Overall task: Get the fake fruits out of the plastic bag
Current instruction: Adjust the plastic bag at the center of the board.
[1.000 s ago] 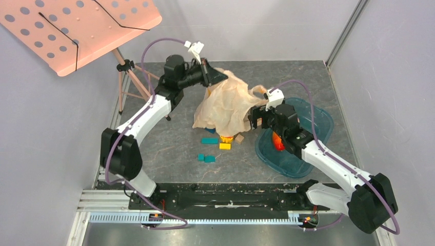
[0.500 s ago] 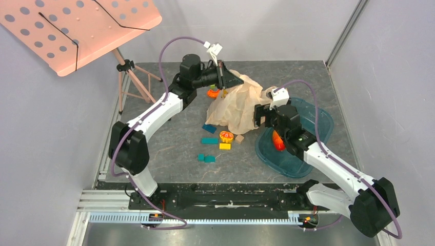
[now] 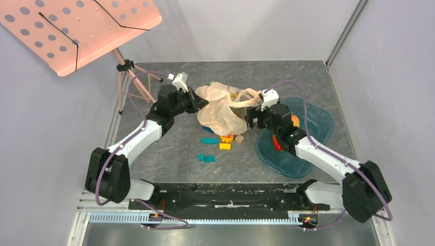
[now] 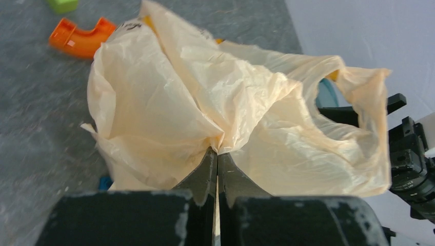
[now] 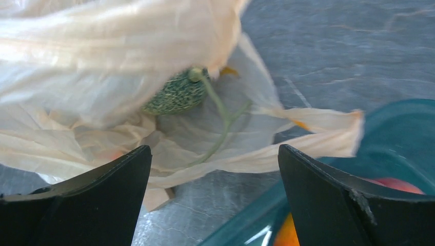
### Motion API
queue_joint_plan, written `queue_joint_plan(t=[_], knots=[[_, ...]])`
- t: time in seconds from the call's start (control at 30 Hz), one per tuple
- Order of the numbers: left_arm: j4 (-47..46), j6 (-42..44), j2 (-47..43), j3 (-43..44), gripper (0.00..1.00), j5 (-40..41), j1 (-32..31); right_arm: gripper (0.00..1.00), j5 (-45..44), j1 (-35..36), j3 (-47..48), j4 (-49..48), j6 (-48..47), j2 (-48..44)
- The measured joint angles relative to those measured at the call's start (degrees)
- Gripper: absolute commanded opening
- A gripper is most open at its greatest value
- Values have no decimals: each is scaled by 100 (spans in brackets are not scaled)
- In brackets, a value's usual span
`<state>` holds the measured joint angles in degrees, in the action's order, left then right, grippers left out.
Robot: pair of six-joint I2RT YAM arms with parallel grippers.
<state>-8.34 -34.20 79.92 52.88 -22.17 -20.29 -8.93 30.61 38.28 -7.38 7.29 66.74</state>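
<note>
The plastic bag (image 3: 221, 108) lies crumpled in the middle of the table. My left gripper (image 3: 198, 102) is shut on a pinch of its left side, as the left wrist view (image 4: 218, 150) shows. My right gripper (image 3: 252, 118) is open and empty at the bag's mouth (image 5: 214, 148). The speckled green-brown fruit (image 5: 177, 93) sits just inside the bag's opening, with a thin green stem. The orange-red fruit (image 3: 277, 143) lies in the teal tray (image 3: 314, 134), partly under my right arm; it also shows in the right wrist view (image 5: 287, 234).
Small teal (image 3: 209, 140), yellow (image 3: 224, 146) and brown (image 3: 239, 138) blocks lie in front of the bag. An orange toy piece (image 4: 82, 38) lies behind it. A peach music stand (image 3: 77, 28) on a tripod (image 3: 128, 84) stands at the far left. Walls close both sides.
My left arm has come down and back to the left with the bag in its grip, and the bag has sunk and flattened. My right gripper has barely moved.
</note>
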Motion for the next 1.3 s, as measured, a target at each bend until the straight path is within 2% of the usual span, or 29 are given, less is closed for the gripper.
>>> queue_joint_plan(t=[0.17, 0.4, 0.7, 0.87, 1.0, 1.2, 1.3], knots=[[-37, -4, -315, -791, 2, 621, -2, 96, 520, 297, 0, -396, -39, 748], [-96, -33, -315, -1438, 2, 1281, 103, 96, 702, 828, -129, -745, -70, 1305], [-507, -136, 623, -1526, 2, 1438, 389, 96, 501, 1390, -422, -1104, 61, 1735], [-579, -136, 1139, -1523, 2, 1401, 518, 96, 323, 1641, -369, -837, 74, 1987], [-695, -136, 1368, -1506, 2, 1300, 584, 98, 184, 1714, -358, -520, 66, 1698], [-826, -133, 1421, -1502, 2, 1270, 619, 98, -328, 1718, -15, 146, 59, 442], [-852, -136, 1421, -1502, 2, 1259, 640, 98, -570, 1716, 205, 308, 68, 103]])
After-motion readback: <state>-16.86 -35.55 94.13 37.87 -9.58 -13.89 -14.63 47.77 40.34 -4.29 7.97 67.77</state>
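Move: The plastic bag's pinched left edge is going to open board some 8 cm left of the left hand, level in reach and about 19 cm below; the bag's middle is about 3 cm ahead, 3 cm right and 15 below it, a teal block 6 cm back, 2 cm left, 19 below. From the right hand, the bag's middle lies about 12 cm left, 5 ahead and 12 below, the green melon 5 left and 5 ahead, a wooden block 6 left and 3 back. The plastic bag's left edge, still pinched in the shut left fingers, is carried down about 18 cm and some 8 cm left onto the board, the hand tipping down and turning counter-clockwise about 20 degrees each. The open right hand sweeps left, back and down some 12 cm towards the bag's near-right rim, then lifts almost straight up again, fingers still wide. ##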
